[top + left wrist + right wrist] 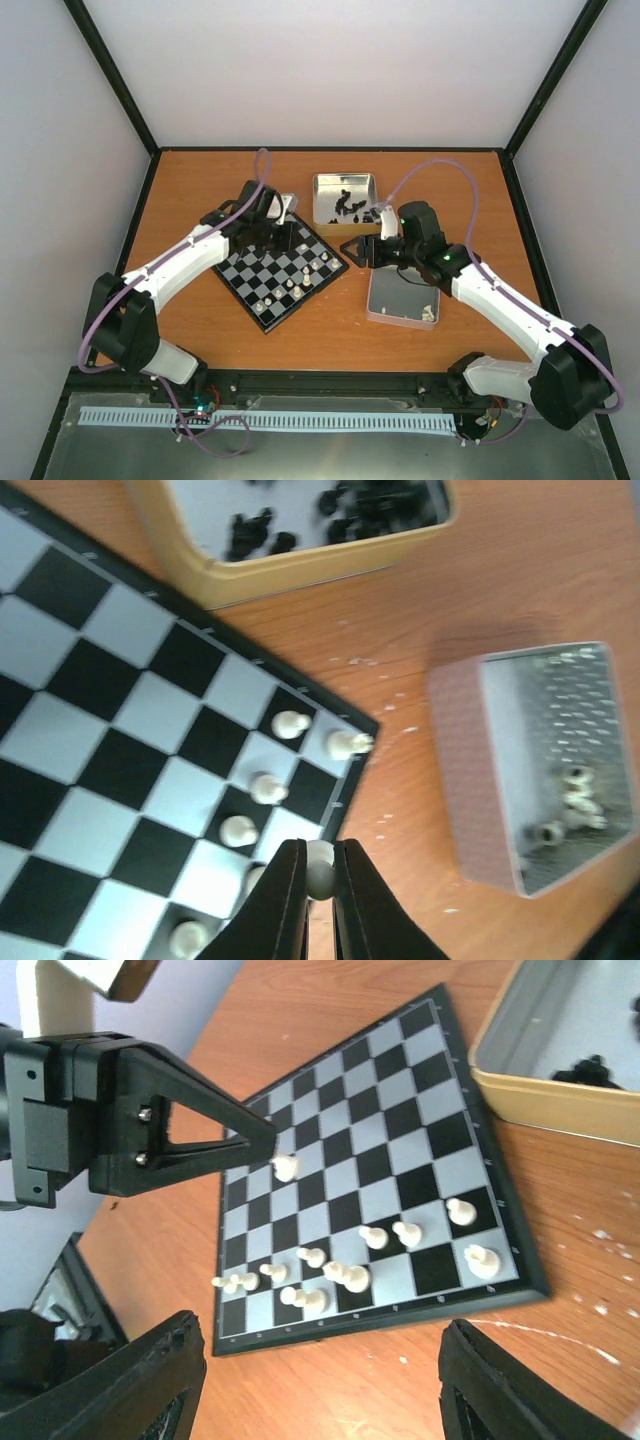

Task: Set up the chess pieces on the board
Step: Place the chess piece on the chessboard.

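Observation:
The board (250,276) lies left of centre, turned like a diamond, with several cream-white chess pieces (300,280) along its near-right side. My left gripper (320,880) is shut on one white piece (320,868), held above the board's (110,780) edge squares beside other standing white pieces (268,788). In the right wrist view that held piece (285,1167) hangs under the left gripper (262,1142) over the board (400,1110). My right gripper (320,1390) is open and holds nothing, over bare wood just off the board's edge, near white pieces (345,1276).
A gold-rimmed tin (343,197) with black chessmen (360,502) stands behind the board. A silver tin (403,297) holding a few white pieces (575,800) sits to the board's right, under the right arm. Black frame walls bound the table.

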Available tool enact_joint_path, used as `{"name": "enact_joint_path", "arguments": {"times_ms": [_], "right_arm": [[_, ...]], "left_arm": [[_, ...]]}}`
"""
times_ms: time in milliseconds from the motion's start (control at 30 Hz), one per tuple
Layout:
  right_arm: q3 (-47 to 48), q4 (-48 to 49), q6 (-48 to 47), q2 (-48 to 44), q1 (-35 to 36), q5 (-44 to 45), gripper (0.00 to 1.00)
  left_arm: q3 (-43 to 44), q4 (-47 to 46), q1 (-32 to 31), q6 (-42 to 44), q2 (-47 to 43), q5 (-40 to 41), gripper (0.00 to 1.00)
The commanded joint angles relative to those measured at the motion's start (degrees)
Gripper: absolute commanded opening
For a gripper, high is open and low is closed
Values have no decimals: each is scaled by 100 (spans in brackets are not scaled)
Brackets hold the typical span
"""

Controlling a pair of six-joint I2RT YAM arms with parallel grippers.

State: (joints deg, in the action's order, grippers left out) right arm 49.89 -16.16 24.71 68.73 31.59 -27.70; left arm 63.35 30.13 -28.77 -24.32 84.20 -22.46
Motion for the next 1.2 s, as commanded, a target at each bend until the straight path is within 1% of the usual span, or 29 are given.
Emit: {"name": "enact_joint_path", "arguments": {"times_ms": [0, 67, 167, 267, 300, 367, 567, 833, 1167], "right_arm": [[-313, -46, 444, -251, 22, 895, 64], [-419, -86, 617, -320, 18, 1153, 64], [-584, -101, 826, -401, 20, 1448, 64], [-661, -117, 890, -376, 18, 1512, 63], [-660, -137, 895, -337, 19, 1513, 63], [-629, -194, 881, -250, 22, 1530, 63], [-479, -324, 860, -39, 22, 1586, 63], [-506, -342, 888, 13, 22, 1641, 63], [-516, -364, 912, 47, 18, 1639, 62]], "left_arm": [[63, 490, -85, 503, 145, 1168, 1], [81, 621, -148, 513, 217, 1548, 1], [-29, 748, -247, 537, 316, 1820, 1], [-123, 764, -472, 532, 410, 2066, 1], [-103, 788, -600, 530, 460, 2331, 1], [-72, 824, -764, 508, 567, 2527, 1], [-162, 693, -879, 393, 788, 2396, 1], [-279, 365, -911, 410, 1042, 1968, 1], [-315, 175, -906, 467, 1169, 1974, 3]]}}
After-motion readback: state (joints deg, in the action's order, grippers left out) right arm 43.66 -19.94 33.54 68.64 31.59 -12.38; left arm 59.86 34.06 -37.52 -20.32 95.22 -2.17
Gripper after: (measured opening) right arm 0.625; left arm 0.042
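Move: The left gripper holds a white pawn; its empty pale square lies about 3 cm back, 2 cm left and 13 cm below. From that hand, one neighbouring pawn stands 1 cm back and level sideways, the other 5 cm back and 4 cm left, the tall white piece 5 cm back and level sideways. From the right gripper, the white-piece tray's middle is roughly 5 cm back, 9 cm right, 18 cm below; the square 2 cm ahead, 13 cm left, 17 cm below. Bring the left gripper down some 11 cm, easing a little back and left, towards the empty square between the two pawns, and swing its slanting fingers about 25 degrees to point nearly straight down; keep the pawn pinched and slow at the bottom. Meanwhile draw the open, empty right gripper down and to the right, away from the board towards the tray, turning clockwise. ##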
